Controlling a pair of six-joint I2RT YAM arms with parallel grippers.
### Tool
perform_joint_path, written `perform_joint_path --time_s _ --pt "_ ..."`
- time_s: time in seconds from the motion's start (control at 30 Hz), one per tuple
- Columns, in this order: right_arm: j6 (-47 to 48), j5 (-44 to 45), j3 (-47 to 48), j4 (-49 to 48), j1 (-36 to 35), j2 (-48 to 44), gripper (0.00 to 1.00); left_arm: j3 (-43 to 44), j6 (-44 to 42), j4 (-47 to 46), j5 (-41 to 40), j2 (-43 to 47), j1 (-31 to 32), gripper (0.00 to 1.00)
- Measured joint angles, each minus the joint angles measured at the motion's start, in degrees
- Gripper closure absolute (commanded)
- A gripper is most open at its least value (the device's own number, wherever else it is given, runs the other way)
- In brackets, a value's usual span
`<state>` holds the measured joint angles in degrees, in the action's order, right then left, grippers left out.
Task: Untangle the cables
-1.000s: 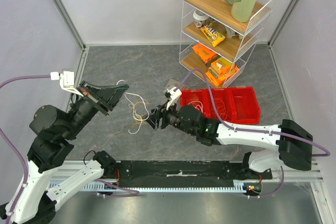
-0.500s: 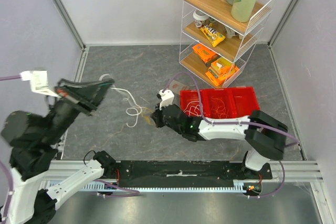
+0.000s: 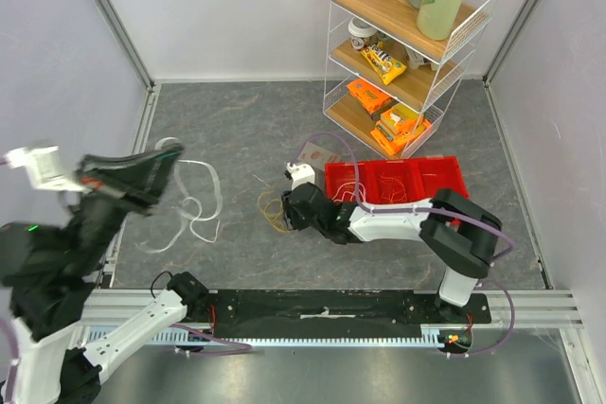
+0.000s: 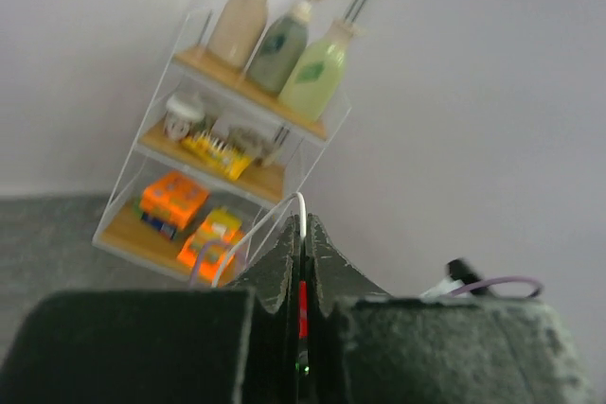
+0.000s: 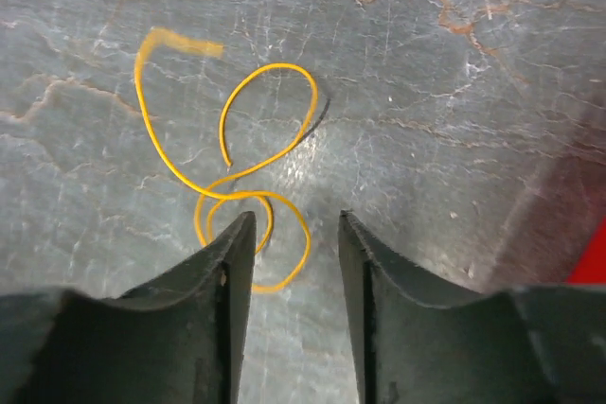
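My left gripper (image 3: 161,163) is raised high at the left and shut on a white cable (image 3: 196,203), which hangs from it in loose loops down to the mat. In the left wrist view the white cable (image 4: 268,231) bends out of the closed fingertips of the left gripper (image 4: 302,226), and a red strip shows deeper between the jaws. A yellow cable (image 5: 237,169) lies alone in curls on the grey mat. My right gripper (image 5: 295,219) hovers low over its near loop, jaws open and holding nothing. From above, the right gripper (image 3: 284,213) sits beside the yellow cable (image 3: 271,208).
A red bin (image 3: 398,166) with thin cables inside stands right of the right gripper. A white wire shelf rack (image 3: 407,54) with bottles and snack packs fills the back right. Purple hoses run along both arms.
My left arm rose and pulled left, drawing the white cable away from the yellow one. The right gripper shifted lower, closed, then opened; the yellow cable lies free on the mat.
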<state>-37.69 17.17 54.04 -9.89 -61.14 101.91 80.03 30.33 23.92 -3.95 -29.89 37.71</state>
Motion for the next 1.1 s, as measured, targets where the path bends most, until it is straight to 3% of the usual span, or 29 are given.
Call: perform_joint_path --time_s 0.2,0.4,0.47,0.6,0.8,0.93,1.1 --pt "2.1 0.0 -1.4 9.4 -0.1 -14.4 0.17 -11.8 0.3 3.1 -0.1 -1.8 0.0 0.98" --pt "5.4 1.7 -5.4 18.3 -0.1 -37.5 0.08 -17.5 1.3 4.1 0.7 -0.4 0.0 0.98" --pt "6.6 -0.3 -6.3 19.8 -0.1 -43.1 0.02 -18.6 1.5 4.1 2.6 -0.4 0.0 0.98" --pt "8.4 -10.1 -8.2 17.7 -0.1 -52.5 0.02 -21.1 1.5 4.3 9.5 -2.8 0.0 0.98" --pt "8.8 -19.5 -8.1 11.0 -0.1 -51.8 0.02 -26.4 1.5 1.9 28.5 -10.1 0.0 0.98" --pt "8.3 -23.3 -8.4 8.3 -0.1 -49.5 0.02 -32.5 2.5 -2.2 37.6 -10.3 0.0 0.98" --pt "6.1 -28.6 -9.6 0.9 -0.1 -48.6 0.02 -35.8 5.1 -8.5 43.6 -8.4 0.3 0.98"
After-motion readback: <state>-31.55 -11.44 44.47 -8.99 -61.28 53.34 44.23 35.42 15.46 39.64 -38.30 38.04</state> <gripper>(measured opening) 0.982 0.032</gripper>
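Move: The white cable hangs from the left gripper, its middle some 18 cm below and 2 cm left of that hand, about level fore and aft; from the right hand it is about 18 cm left, 13 cm back and 32 cm up. The yellow cable lies about 2 cm ahead, 3 cm left and 2 cm below the right hand; the red box's middle is roughly 8 cm ahead, 24 cm right and 3 cm down. Left lowers the pinched white cable 25 cm and rightward; right opens wide and rises 25 cm to meet it. ##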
